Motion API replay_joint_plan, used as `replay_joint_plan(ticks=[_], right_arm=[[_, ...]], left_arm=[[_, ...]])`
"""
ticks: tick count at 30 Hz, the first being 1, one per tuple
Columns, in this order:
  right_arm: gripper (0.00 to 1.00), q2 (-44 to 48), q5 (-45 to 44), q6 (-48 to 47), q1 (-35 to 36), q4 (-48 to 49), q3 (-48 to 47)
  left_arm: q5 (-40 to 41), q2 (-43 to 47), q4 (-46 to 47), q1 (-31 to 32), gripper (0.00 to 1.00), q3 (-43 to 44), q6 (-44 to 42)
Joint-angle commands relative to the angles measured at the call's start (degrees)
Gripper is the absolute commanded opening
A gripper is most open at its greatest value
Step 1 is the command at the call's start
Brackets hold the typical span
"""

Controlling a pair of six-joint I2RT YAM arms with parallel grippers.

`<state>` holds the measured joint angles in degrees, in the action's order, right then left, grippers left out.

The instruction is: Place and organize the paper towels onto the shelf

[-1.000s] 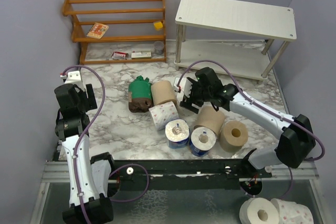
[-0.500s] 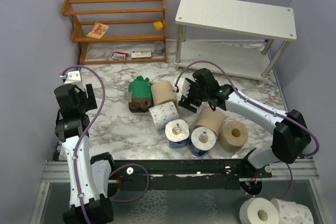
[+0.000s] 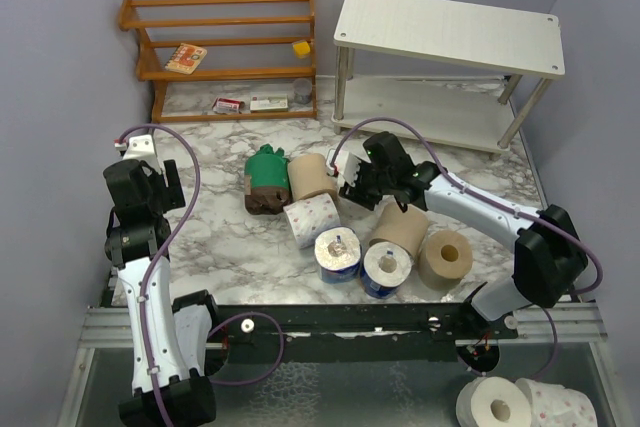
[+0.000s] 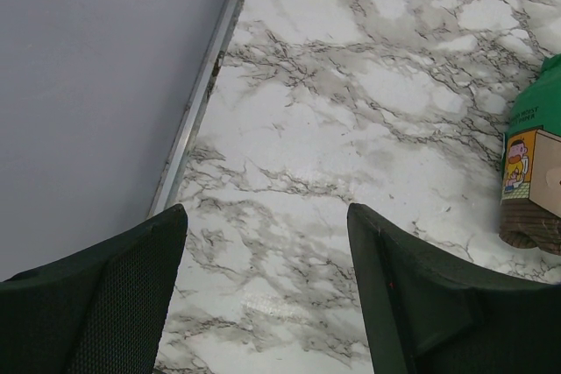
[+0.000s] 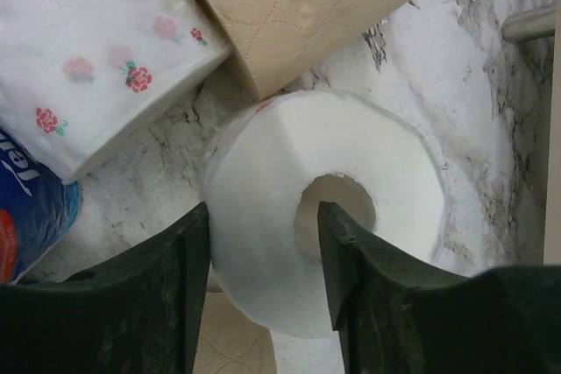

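My right gripper (image 3: pixel 358 187) (image 5: pixel 263 216) is closing on the wall of an upright white roll (image 5: pixel 368 155), one finger outside it and one in its core hole. In the top view the roll is mostly hidden under the gripper. Around it lie a tan roll (image 3: pixel 313 177) (image 5: pixel 307 6), a pink-dotted roll (image 3: pixel 311 219) (image 5: pixel 96 59), two blue-wrapped rolls (image 3: pixel 338 253) (image 3: pixel 386 269), two more tan rolls (image 3: pixel 402 227) (image 3: pixel 445 259) and a green pack (image 3: pixel 265 165) (image 4: pixel 535 129). The white shelf (image 3: pixel 445 27) stands at the back right, bare. My left gripper (image 3: pixel 150 162) (image 4: pixel 267 216) is open and empty over the marble near the left wall.
An orange-brown wooden rack (image 3: pixel 220 47) with small items stands at the back left. A shelf leg (image 5: pixel 530 22) is close to the white roll. Two more rolls (image 3: pixel 495 407) lie below the table's near edge at the right. Purple walls enclose the table.
My right gripper has moved a little to the left and down over the white roll. The left arm has not moved.
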<state>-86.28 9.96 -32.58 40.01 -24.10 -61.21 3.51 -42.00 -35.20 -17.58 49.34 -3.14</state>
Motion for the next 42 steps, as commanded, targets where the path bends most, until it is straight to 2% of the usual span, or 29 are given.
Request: replay_joint_plan(ticks=[1, 6, 11, 14, 19, 27, 34, 42], right_arm=[[0.46, -0.77, 0.09, 0.67, 0.02, -0.61, 0.33], [0.4, -0.93, -0.18, 0.8, 0.04, -0.73, 0.98], [0.26, -0.85, -0.64, 1.48, 0.02, -1.21, 0.62], [0.23, -0.58, -0.89, 2.38, 0.07, -3.18, -0.7], [0.02, 1.42, -1.58, 3.83, 0.07, -7.27, -4.31], [0.01, 3.3, -2.24, 5.71, 0.07, -9.51, -6.28], [0.01, 3.29, -8.92, 3.66, -0.31, -8.28, -9.48], [0.01, 0.04, -10.49, -0.77, -6.36, -3.81, -16.95]], left_arm=[[0.09, 0.09, 1.07, -0.43, 0.76, -0.56, 0.05], [0.09, -0.01, 0.95, -0.43, 0.77, -0.54, 0.06], [0.0, 0.07, 1.05, -0.43, 0.77, -0.56, -0.02], [-0.14, 0.05, 1.04, -0.44, 0.78, -0.52, -0.03], [-0.16, -0.06, 1.03, -0.44, 0.78, -0.56, -0.03], [-0.16, -0.22, 1.01, -0.43, 0.78, -0.56, -0.03], [-0.4, 0.13, 1.06, -0.39, 0.78, -0.56, -0.1], [-1.01, 0.16, 0.99, -0.43, 0.78, -0.56, -0.2]])
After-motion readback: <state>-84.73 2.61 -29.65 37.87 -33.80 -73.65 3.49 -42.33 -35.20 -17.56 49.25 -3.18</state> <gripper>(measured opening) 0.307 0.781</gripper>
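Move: The white paper towel roll stands right under the right hand, one finger at its outside and the other over its core hole; its middle is about 3 cm ahead, 1 cm to the right and 4 cm below. A brown roll lies some 6 cm ahead and 10 cm left, the flowered roll 4 cm back and 10 cm left, a second brown roll 5 cm back and 11 cm right. From the left hand the white roll is roughly 6 cm ahead, 40 cm right and 14 cm below. Holding its place at first, the right hand closes its fingers and pinches the white roll's wall between core hole and outside. With that grip kept, it eases back about 1.5 cm, then lifts with gathering speed, some 7 cm in all, swinging forward towards the white shelf and a little right while turning about 10 degrees clockwise. ##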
